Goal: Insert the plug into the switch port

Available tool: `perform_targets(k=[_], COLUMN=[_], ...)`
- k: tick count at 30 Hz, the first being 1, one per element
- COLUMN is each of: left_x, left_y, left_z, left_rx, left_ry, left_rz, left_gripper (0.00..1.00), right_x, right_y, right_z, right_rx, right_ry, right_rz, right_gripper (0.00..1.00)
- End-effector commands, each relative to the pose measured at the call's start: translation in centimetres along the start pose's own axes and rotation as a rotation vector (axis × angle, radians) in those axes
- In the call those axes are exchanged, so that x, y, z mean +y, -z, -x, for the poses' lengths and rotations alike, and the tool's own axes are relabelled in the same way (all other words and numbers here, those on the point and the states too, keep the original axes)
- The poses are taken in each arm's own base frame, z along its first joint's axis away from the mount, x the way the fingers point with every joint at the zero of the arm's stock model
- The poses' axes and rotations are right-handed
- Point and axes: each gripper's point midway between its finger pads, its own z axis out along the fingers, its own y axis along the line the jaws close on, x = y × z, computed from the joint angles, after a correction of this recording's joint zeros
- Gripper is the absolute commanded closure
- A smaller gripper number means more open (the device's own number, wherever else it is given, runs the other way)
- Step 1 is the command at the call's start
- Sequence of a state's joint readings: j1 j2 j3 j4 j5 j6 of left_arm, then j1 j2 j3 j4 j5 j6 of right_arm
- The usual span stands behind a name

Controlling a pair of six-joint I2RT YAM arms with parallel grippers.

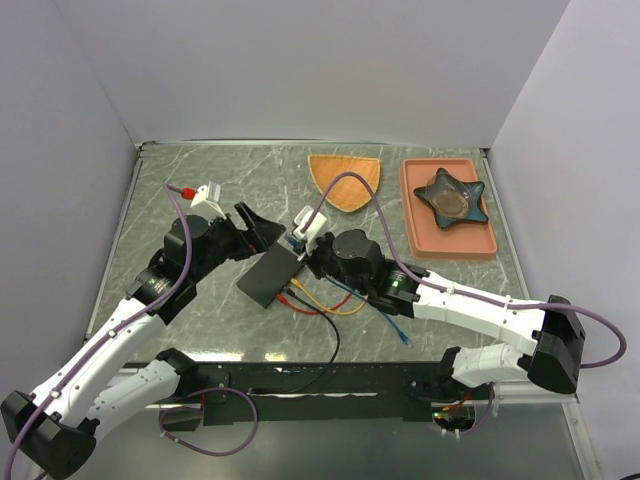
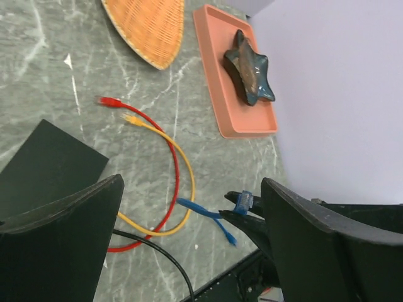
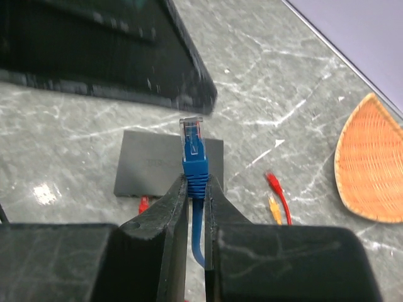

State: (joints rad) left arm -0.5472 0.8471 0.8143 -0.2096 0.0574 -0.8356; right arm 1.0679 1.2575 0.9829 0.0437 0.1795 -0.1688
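The plug is blue with a clear tip, on a blue cable. My right gripper is shut on its boot and holds it pointing towards my left gripper, high above the flat black box on the table. The box's switch port is hidden in every view. From above, the right gripper hovers over the far end of the box. My left gripper stands open beside it, holding nothing. In the left wrist view its wide-open gripper frames the blue plug between the right gripper's tips.
Red and yellow cable ends lie loose on the marble table, looping near the box. A black cable runs to the front. An orange woven mat and a salmon tray with a dark star-shaped dish sit at the back.
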Motion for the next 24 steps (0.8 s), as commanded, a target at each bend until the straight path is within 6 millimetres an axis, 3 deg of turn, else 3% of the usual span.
perform_targets(k=[1,11,20,24], left_x=[0.2,5.8,15.2,16.8], left_y=[0.4,-2.4,-5.5,-6.2], left_z=[1.7,1.1,-3.0,-3.9], left_rx=[-0.049,-0.024,0.119,0.132], left_ry=[-0.048,-0.047,0.012,0.007], left_rz=[0.042,0.138,0.272,0.281], left_gripper=[0.04,0.04,0.04,0.04], right_x=[-1.3,-2.6,-1.9,-1.3], right_y=[0.7,0.2,-1.6,-2.2], right_z=[0.0,-6.3,-13.8,-16.9], right_rx=[-0.021,0.144,0.41,0.503], right_ry=[-0.019,-0.092,-0.22,-0.258], right_rz=[-0.061,-0.119,-0.1,-0.112], right_gripper=[1.0,1.0,1.0,1.0])
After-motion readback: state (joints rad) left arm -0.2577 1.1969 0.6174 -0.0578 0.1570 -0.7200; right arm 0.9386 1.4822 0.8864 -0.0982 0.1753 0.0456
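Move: The switch lies on the table almost straight below the empty left hand: about 3 cm ahead, 1 cm to its left and 22 cm down. From the right hand, which still holds the blue plug, the switch's middle is about 5 cm ahead, 7 cm left and 21 cm down. The yellow plug already in a port is some 2 cm ahead and 1 cm left of the right hand; the loose red plug is about 14 cm ahead and 2 cm right; both are equally low. Down go both hands together, gathering speed and drawing apart sideways. The right sinks about 16 cm and drifts right, keeping its pinch on the blue plug just below the clip end, its fingers tipping down and turning somewhat clockwise, towards the table beside the switch's port side. The empty left, wide open, sinks some 17 cm towards the switch, easing left and forward as its fingers tip down. ##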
